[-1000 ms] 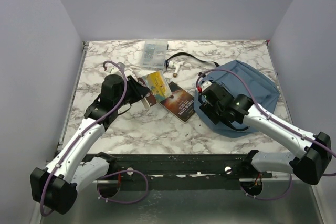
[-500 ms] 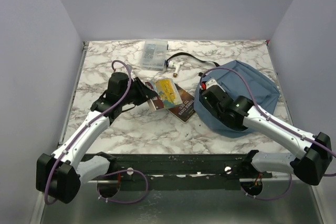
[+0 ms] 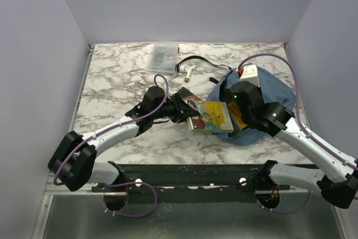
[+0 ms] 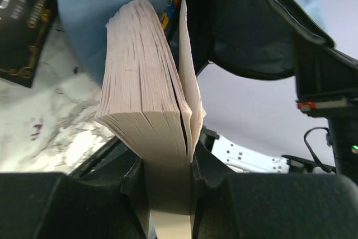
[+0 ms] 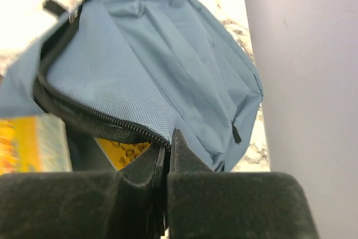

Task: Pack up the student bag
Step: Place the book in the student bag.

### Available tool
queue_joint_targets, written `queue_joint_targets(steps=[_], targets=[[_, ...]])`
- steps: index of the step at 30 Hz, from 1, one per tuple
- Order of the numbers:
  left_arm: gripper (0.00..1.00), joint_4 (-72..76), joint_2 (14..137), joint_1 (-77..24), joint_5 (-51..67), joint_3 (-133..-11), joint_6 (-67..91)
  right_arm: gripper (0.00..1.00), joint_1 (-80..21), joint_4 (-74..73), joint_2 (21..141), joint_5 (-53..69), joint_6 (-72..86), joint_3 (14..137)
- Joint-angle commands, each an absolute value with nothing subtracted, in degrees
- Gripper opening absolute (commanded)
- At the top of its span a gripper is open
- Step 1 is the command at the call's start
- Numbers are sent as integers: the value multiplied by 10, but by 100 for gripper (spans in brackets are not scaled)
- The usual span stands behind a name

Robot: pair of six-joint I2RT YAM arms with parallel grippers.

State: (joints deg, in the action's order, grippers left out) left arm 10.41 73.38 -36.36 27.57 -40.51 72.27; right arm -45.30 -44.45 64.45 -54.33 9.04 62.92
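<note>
The student bag (image 3: 275, 91) is dusty-blue and lies at the right of the table, its zip mouth facing left. My right gripper (image 3: 235, 111) is shut on the upper zip edge (image 5: 140, 132) of the student bag (image 5: 168, 60) and holds the mouth up. My left gripper (image 3: 188, 115) is shut on a thick yellow-covered book (image 3: 213, 117), reaching across from the left. The book's (image 4: 142, 82) far end is at the dark mouth (image 4: 246, 32), and another book's yellow cover (image 5: 28, 141) shows under the lifted edge.
A dark-covered book (image 3: 192, 101) lies on the marble under my left arm, also seen as the dark book (image 4: 22, 26). A small clear plastic box (image 3: 164, 57), a black strap (image 3: 197, 59) and a small white item (image 3: 188, 71) lie at the back.
My left arm has carried the yellow book rightward from mid-table to the bag's mouth. My right gripper has closed on the bag's zip edge and raised it.
</note>
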Motion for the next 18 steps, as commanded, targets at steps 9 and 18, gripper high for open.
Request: queue_joint_targets(steps=[9,18], targets=[[0,302,776,-443,160,-461,832,0,-455,-342,568,-538,83,630],[0,238,750,-470,108,-475,841,1,-453,-319,548,-524,65,610]])
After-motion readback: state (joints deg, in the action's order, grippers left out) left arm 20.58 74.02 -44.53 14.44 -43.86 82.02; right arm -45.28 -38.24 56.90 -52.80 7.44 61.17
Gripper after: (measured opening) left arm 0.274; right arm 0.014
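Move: The held book sticks out rightward from the left fingers, and the open bag mouth it is being taken to lies about 16 cm to this hand's right, level with it fore and aft and roughly 7 cm lower. The dark book lies flat about 3 cm ahead, 2 cm left and 17 cm below. From the right hand, which already pinches the bag's upper rim, the mouth's middle is some 7 cm back, 1 cm left and 10 cm down. Carrying the book in an unchanged grip, the left hand pushes right about 5 cm towards the bag mouth, sinking slightly, then climbs some 7 cm while easing back left a little, its fingers tipping up about 10 degrees and swinging slightly counter-clockwise. The right hand keeps its pinch and lifts the rim about 3 cm, tilting its fingers up. ##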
